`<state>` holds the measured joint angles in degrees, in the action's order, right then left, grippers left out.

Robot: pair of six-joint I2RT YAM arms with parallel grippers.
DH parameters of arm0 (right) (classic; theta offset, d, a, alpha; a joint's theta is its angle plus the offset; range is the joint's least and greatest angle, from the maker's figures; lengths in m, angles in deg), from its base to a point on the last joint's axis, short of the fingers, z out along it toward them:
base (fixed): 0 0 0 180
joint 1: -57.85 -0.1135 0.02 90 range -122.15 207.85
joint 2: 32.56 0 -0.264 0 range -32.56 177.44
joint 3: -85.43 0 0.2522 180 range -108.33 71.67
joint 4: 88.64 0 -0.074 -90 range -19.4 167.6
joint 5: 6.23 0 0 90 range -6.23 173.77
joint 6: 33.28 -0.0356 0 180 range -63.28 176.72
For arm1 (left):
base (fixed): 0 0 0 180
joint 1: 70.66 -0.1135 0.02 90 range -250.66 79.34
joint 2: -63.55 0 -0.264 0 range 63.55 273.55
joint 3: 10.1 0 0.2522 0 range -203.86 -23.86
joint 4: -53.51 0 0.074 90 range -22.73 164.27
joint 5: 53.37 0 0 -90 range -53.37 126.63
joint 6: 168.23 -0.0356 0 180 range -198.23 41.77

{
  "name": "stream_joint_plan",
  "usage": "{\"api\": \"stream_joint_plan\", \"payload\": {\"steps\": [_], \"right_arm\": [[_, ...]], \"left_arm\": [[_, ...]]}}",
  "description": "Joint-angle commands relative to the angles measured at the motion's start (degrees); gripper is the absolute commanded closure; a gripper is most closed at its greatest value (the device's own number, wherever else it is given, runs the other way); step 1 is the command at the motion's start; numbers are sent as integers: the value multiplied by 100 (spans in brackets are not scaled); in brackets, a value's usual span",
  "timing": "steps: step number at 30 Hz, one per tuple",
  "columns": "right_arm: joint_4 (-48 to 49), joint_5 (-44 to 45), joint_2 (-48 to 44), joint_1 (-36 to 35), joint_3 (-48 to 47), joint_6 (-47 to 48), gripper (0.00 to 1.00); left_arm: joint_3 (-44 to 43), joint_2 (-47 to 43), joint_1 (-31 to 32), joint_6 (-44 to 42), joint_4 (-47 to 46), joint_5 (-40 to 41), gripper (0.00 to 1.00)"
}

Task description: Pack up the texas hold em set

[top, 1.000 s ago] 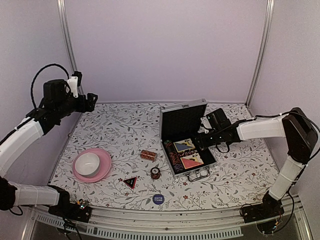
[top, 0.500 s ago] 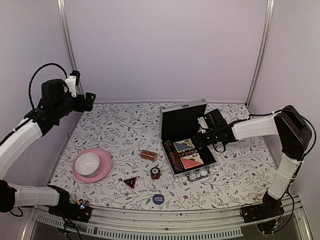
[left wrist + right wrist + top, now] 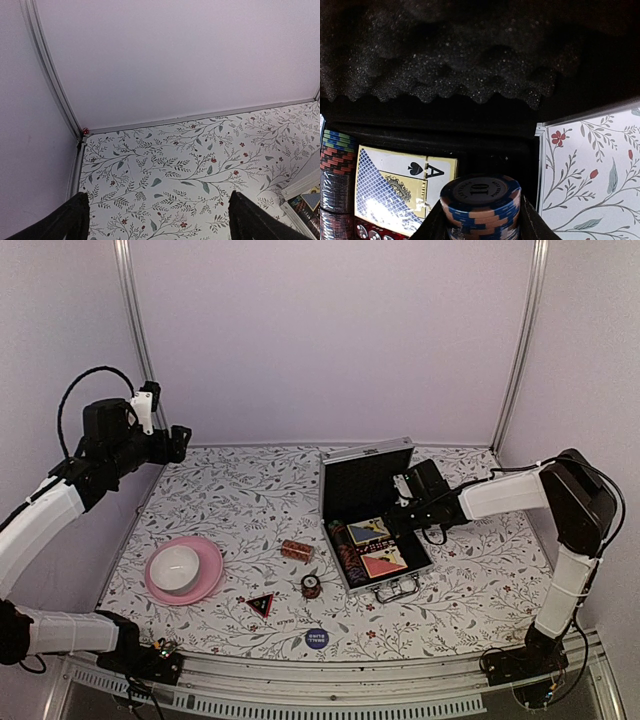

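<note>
The silver case (image 3: 425, 562) lies open with its lid (image 3: 367, 478) upright and black foam (image 3: 470, 65) inside. In it are two card decks (image 3: 370, 531), one with an ace of spades (image 3: 402, 192), and a row of striped chips (image 3: 348, 555) on the left. My right gripper (image 3: 402, 512) reaches into the case's back right corner, shut on a stack of blue chips (image 3: 481, 205). On the table lie a wrapped roll of red chips, a short chip stack (image 3: 311, 586), a red-black triangle (image 3: 261, 604) and a blue disc (image 3: 316, 639). My left gripper (image 3: 180, 443) hangs open and high at the far left, its fingers (image 3: 70, 220) empty.
A pink plate (image 3: 205, 580) with a white bowl (image 3: 176, 566) stands at the left of the flowered table. The case's metal handle (image 3: 397, 590) sticks out toward the front. The case's right wall (image 3: 540, 165) runs close beside the held chips. Walls close the table in.
My right gripper has edged left, further over the case, with the chip stack in it. The left arm has barely moved.
</note>
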<state>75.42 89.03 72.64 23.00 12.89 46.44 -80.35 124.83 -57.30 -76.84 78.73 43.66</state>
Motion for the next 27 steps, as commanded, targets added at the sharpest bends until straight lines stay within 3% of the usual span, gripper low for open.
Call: {"api": "stream_joint_plan", "payload": {"steps": [1, 11, 20, 27], "right_arm": [[320, 195, 24, 22, -231, -40, 59], [294, 51, -612, 22, 30, 69, 39], [-32, 128, -1622, 31, 930, -270, 35], [-2, 65, -1786, 31, 1441, -830, 34]], "left_arm": [[57, -45, -76, -106, -40, 71, 3], [68, -33, -75, -116, -32, 88, 3], [77, -37, -78, -129, -35, 92, 3], [79, -45, -77, -135, -37, 107, 3]]}}
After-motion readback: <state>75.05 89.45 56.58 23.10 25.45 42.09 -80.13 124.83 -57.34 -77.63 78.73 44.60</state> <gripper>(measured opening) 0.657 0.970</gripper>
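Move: The held chip stack is already at the empty right-hand slot of the case; the slot's far part is about 1 cm ahead of the right gripper and 2 cm below. The blue card pack lies about 6 cm left and 1 cm back, the dice row 4 cm left and 5 cm back, and the red card pack 3 cm left and 8 cm back, all slightly lower. From the left gripper the slot is some 42 cm right, 3 cm ahead and 28 cm below. Open the right fingers at the slot to let go of the chip stack, then lift the hand straight up by about 6 cm, clear of the chips. From there draw it back some 4 cm and to the right about 3 cm while sinking by roughly half of that rise, ending off the near right side of the stack with the fingers open. ##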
